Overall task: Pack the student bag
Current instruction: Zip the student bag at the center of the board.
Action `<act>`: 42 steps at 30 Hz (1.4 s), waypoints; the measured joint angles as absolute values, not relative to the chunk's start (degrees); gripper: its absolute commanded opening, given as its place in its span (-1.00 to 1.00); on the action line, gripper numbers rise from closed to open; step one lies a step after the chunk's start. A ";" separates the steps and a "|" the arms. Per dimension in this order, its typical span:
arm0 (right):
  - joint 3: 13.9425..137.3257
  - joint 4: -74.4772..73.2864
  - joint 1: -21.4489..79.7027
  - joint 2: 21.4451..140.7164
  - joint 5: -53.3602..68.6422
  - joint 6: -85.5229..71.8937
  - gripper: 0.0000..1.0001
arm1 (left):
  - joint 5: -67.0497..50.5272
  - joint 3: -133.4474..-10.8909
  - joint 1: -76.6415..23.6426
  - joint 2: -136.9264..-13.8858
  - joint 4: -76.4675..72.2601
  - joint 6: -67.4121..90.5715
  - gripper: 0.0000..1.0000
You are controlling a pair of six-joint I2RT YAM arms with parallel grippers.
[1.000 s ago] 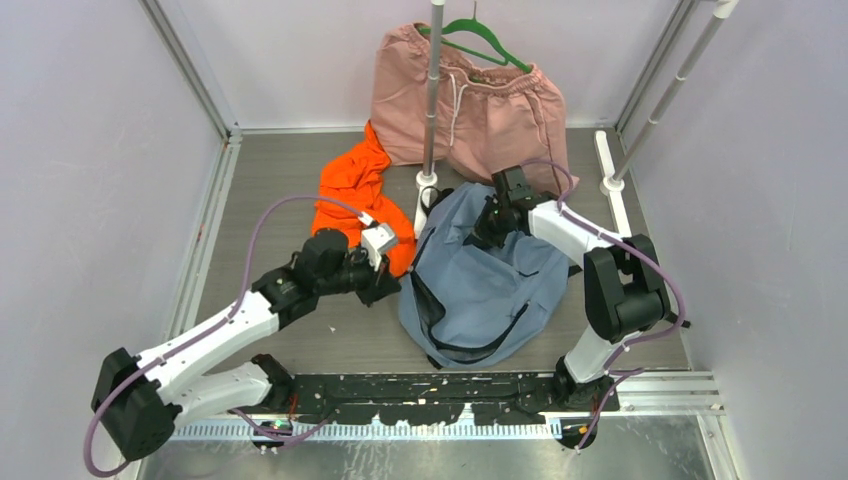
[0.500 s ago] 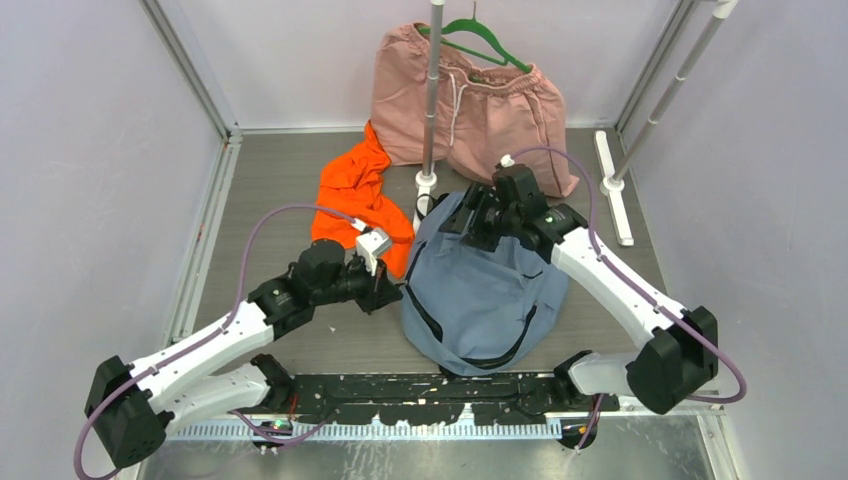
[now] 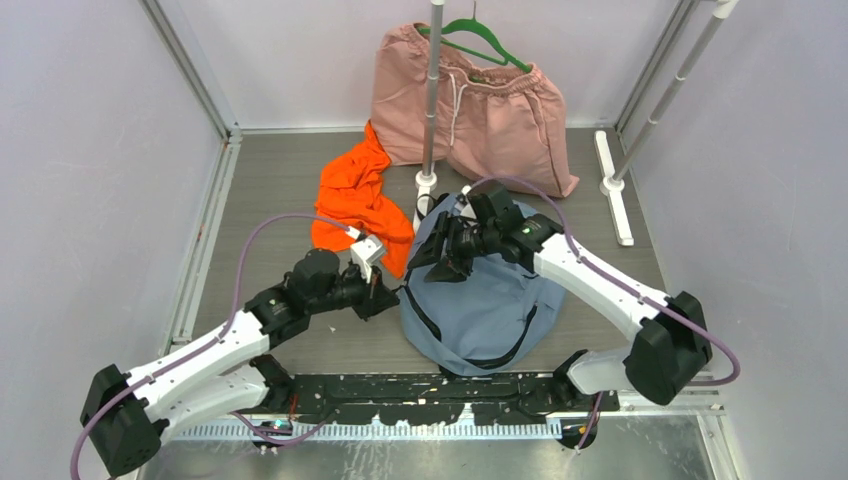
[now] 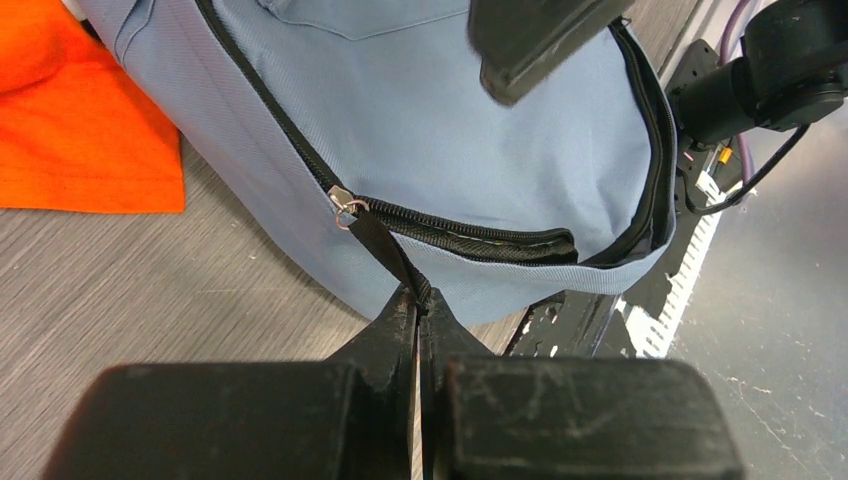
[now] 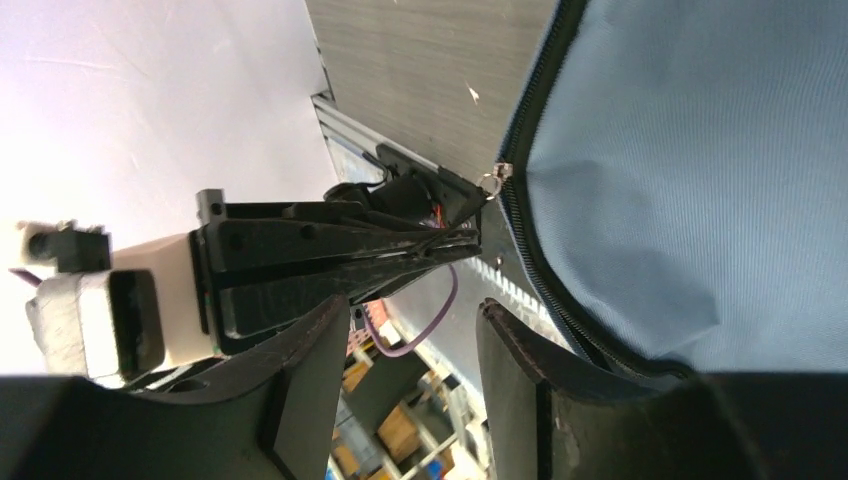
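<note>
The student bag [image 3: 485, 305], a grey-blue fabric backpack with black zippers, lies in the middle of the floor. My left gripper [image 3: 392, 293] is at its left edge, shut on the black zipper pull tab [image 4: 385, 250], which hangs from a silver ring [image 4: 347, 207]. The zipper [image 4: 470, 238] runs along the bag [image 4: 440, 120]. My right gripper [image 3: 432, 262] hovers over the bag's upper left part, open and empty. In the right wrist view the bag [image 5: 700, 170] fills the right side, my right gripper [image 5: 415, 310] is open, and the left gripper [image 5: 470, 235] shows pinching the pull.
An orange garment [image 3: 358, 195] lies left of the bag, also in the left wrist view [image 4: 70, 130]. Pink drawstring shorts [image 3: 470, 105] hang on a green hanger [image 3: 480, 45] at the back. A rack pole [image 3: 430, 95] stands behind the bag; another pole [image 3: 660, 100] at the right.
My right arm has swung left and nearer over the bag, toward the left gripper. My left gripper has pulled slightly nearer with the zipper pull; the bag lies about as flat as before.
</note>
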State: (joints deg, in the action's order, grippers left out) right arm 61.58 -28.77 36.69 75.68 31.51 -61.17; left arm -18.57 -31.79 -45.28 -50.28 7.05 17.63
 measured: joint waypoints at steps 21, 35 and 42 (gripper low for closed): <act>54.08 -17.28 40.40 84.14 41.47 -76.82 0.00 | -17.98 -30.15 -47.18 -50.11 3.70 15.81 -1.00; 52.75 -14.31 41.15 85.91 42.06 -79.92 -0.64 | -17.15 -29.76 -48.51 -50.06 4.16 14.35 -1.00; 52.40 -12.51 41.19 86.65 42.24 -79.26 -0.99 | -17.39 -29.74 -49.04 -50.02 4.60 14.44 0.49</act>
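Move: The left fingers still pinch the zipper's pull strap. It lies about 4 cm back, 5 cm left and 6 cm below the open right hand, and right at the left hand's fingertips. From the right hand, the zipper slider is some 3 cm back and 3 cm left, 7 cm down. The student bag's middle is 14 cm right and 5 cm back, 12 cm down; the orange shirt is about 15 cm left and 16 cm ahead, 16 cm down. Right hand sinks about 6 cm, also left and back, pinches the pull strap; left fingers open, releasing it. ##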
